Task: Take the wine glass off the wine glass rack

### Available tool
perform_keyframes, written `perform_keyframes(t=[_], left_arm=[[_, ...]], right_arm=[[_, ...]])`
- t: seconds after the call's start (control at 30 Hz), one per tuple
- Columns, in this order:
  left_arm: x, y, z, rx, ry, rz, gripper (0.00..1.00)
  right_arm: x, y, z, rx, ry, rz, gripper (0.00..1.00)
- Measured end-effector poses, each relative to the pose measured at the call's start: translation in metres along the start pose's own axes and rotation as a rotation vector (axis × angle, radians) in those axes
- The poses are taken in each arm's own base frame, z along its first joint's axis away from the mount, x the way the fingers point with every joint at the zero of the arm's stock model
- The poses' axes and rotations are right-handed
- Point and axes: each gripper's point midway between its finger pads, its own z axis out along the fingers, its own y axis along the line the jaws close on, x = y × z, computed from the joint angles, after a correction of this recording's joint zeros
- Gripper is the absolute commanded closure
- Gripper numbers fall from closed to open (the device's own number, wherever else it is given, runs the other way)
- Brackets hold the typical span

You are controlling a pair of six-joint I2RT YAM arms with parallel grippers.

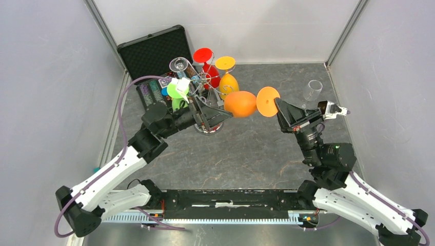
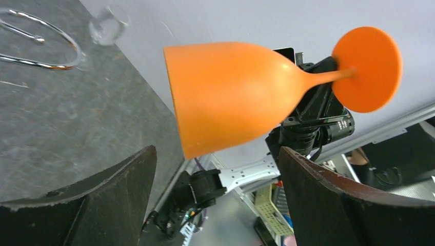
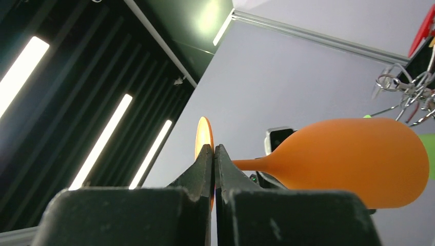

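Note:
An orange wine glass (image 1: 240, 104) hangs tilted in the air, foot up and bowl down, right of the silver wine glass rack (image 1: 204, 81). My right gripper (image 1: 279, 106) is shut on its round foot (image 1: 268, 101). In the right wrist view the pinched foot (image 3: 203, 134) shows edge-on at the right gripper (image 3: 214, 148), with the bowl (image 3: 359, 159) beyond. My left gripper (image 1: 218, 116) is open at the bowl's rim end. In the left wrist view the bowl (image 2: 231, 97) lies just past the left gripper (image 2: 218, 171), touching neither finger.
Red (image 1: 203, 55), yellow (image 1: 226, 64), green (image 1: 177, 90) and clear (image 1: 178, 65) glasses hang on the rack. A black case of coloured chips (image 1: 154, 51) stands behind it. A clear glass (image 1: 313, 89) stands at the back right near the wall.

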Motion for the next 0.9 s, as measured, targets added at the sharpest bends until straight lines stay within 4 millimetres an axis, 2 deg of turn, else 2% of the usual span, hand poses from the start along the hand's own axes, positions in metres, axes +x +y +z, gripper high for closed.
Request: perform_keyframes(t=[0.1,0.2,0.33,0.5,0.73,0.9], left_arm=[[0.008,0.000,0.013,0.024,0.039,-0.052,0.11],[0.006,-0.015,0.016,0.082,0.045,-0.066,0.20],[-0.004,-0.040,0.015,0.179,0.023,-0.071,0.42],[-0.012,-0.064,0.012,0.285,0.005,-0.082,0.62],[-0.018,-0.094,0.001,0.422,-0.002,-0.067,0.92],[-0.021,-0.109,-0.008,0.489,-0.009,-0.043,0.98]], right_arm=[[0.000,0.006,-0.002,-0.029,0.006,0.009,1.00],[0.001,0.008,-0.004,-0.050,0.012,0.018,1.00],[-0.001,0.017,-0.005,-0.091,0.006,0.051,1.00],[-0.008,0.033,-0.011,-0.158,-0.014,0.104,1.00],[-0.017,0.033,-0.017,-0.177,-0.050,0.147,1.00],[-0.018,0.029,-0.017,-0.170,-0.057,0.158,0.97]])
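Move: The orange wine glass, held by its foot in the right hand, has its middle about 6 cm to the left hand's right, 2 cm back and some 7 cm above. From the left hand, the yellow glass on the rack hangs about 13 cm ahead, level sideways and 12 cm lower; the green glass is 6 cm ahead, 15 cm left and 12 cm lower. From the right hand, the orange glass's middle lies roughly 8 cm left, level fore-and-aft and 5 cm lower. Left hand rises about 9 cm, drawing back 6, and pinches the rim; right keeps the foot, easing 3 cm right. ##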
